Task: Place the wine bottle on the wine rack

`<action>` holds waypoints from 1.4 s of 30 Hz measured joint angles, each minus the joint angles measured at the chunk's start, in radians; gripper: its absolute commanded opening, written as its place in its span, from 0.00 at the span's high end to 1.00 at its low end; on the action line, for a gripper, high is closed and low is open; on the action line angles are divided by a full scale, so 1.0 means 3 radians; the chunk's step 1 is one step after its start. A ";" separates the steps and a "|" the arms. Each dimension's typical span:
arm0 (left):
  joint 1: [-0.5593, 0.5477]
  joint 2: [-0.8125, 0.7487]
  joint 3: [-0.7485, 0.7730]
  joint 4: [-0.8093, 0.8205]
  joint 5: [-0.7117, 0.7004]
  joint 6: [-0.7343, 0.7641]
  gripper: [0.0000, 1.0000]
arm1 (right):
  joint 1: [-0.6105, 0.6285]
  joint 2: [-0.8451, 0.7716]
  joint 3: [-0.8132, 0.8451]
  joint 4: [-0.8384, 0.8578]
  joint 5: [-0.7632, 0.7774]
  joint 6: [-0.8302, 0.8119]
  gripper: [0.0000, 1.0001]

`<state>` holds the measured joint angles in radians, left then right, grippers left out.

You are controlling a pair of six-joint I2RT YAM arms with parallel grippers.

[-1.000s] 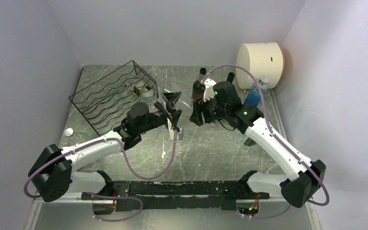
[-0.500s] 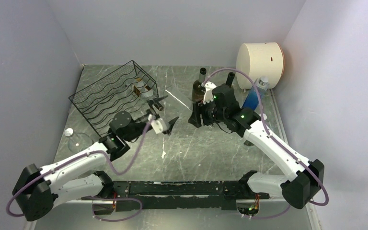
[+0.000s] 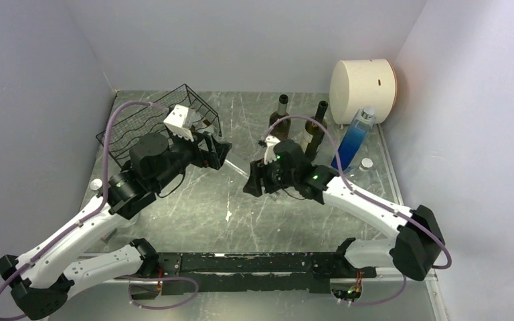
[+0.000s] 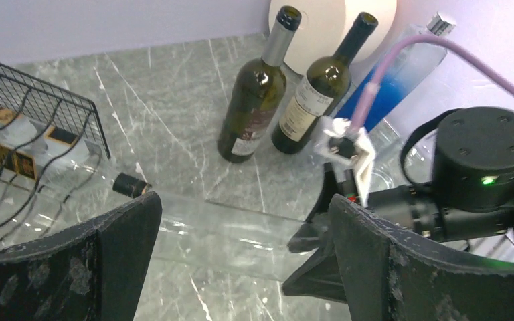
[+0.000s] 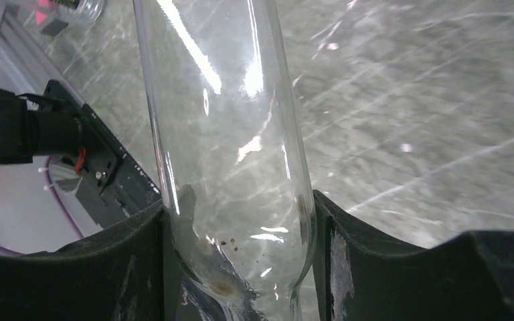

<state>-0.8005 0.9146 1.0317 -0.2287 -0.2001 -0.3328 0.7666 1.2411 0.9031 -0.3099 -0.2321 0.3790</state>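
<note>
The wine bottle [image 5: 227,134] is clear glass. My right gripper [image 5: 237,241] is shut on its neck end and holds it roughly level above the table; the gripper also shows in the top view [image 3: 249,185]. My left gripper [image 4: 241,261] is open, well above and to the left of the bottle, which spans the gap beyond its fingertips without touching them. In the top view the left gripper [image 3: 219,151] is beside the right end of the black wire wine rack [image 3: 130,124]. The rack [image 4: 33,107] holds a labelled clear bottle [image 4: 13,157].
Two dark green bottles [image 3: 280,117] [image 3: 318,124] stand at the back, beside a blue-tinted bottle [image 3: 351,140] and a white cylinder [image 3: 361,80]. Small white caps lie at the left [image 3: 96,184] and right [image 3: 366,162]. The left arm hides part of the rack.
My left arm pulled back, then rose and swung over toward the rack, its gripper open. My right gripper has carried the clear bottle left and nearer, away from the standing bottles.
</note>
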 measured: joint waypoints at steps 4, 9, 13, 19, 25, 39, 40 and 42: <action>0.0000 -0.0103 0.0036 -0.0231 0.0099 -0.0074 0.01 | 0.0295 0.0238 -0.0055 0.0263 0.0065 0.0192 1.00; 0.0000 -0.0038 0.0406 -0.0521 0.0158 0.0062 0.01 | 0.0636 0.0708 -0.0025 0.0670 0.0201 0.0359 1.00; 0.0000 -0.0080 0.0535 -0.0510 0.0098 0.0254 0.01 | 0.0848 0.1232 0.0184 0.0868 0.0340 0.0408 1.00; 0.0000 -0.0205 0.0458 -0.0332 -0.0118 0.0519 0.01 | 0.0963 0.1755 0.0449 0.1198 0.0407 0.0459 1.00; 0.0000 -0.0264 0.0389 -0.0211 -0.0225 0.0643 0.01 | 0.0958 0.2135 0.0880 0.1349 0.0465 0.0465 1.00; 0.0000 -0.0319 0.0389 -0.0196 -0.0201 0.0680 0.01 | 0.0961 0.2501 0.1354 0.1239 0.0539 0.0385 1.00; 0.0000 -0.0323 0.0389 -0.0196 -0.0197 0.0679 0.01 | 0.0961 0.2522 0.1385 0.1232 0.0540 0.0388 1.00; 0.0000 -0.0324 0.0390 -0.0196 -0.0191 0.0679 0.01 | 0.0961 0.2590 0.1470 0.1219 0.0567 0.0408 1.00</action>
<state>-0.8005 0.8173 1.1488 -0.2874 -0.2573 -0.1291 1.0550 2.0182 1.3441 0.0559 -0.0620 0.5014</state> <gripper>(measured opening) 0.986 0.616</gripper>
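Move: Ahead-left of the right hand, which already holds a clear wine bottle by its neck, the middle of the wine rack lies about 17 cm farther out, 31 cm to the left and 11 cm below. The bottle already racked has its middle some 20 cm ahead, 17 cm left and 11 cm lower; the nearer dark wine bottle stands about 15 cm ahead and 7 cm to the right, 5 cm lower. From the empty left hand the rack is roughly 15 cm ahead, 20 cm left and 29 cm down. Sweeping left towards the wine rack, the right hand carries the clear bottle base-first some 20 cm, sinking about 9 cm and drawing slightly back in the first half, then easing forward about 5 cm at nearly level height, its grip kept and attitude barely changed. The open left hand lifts roughly 7 cm, shifts 4 cm left and tips its fingers up a little, with the right hand coming in below it. ##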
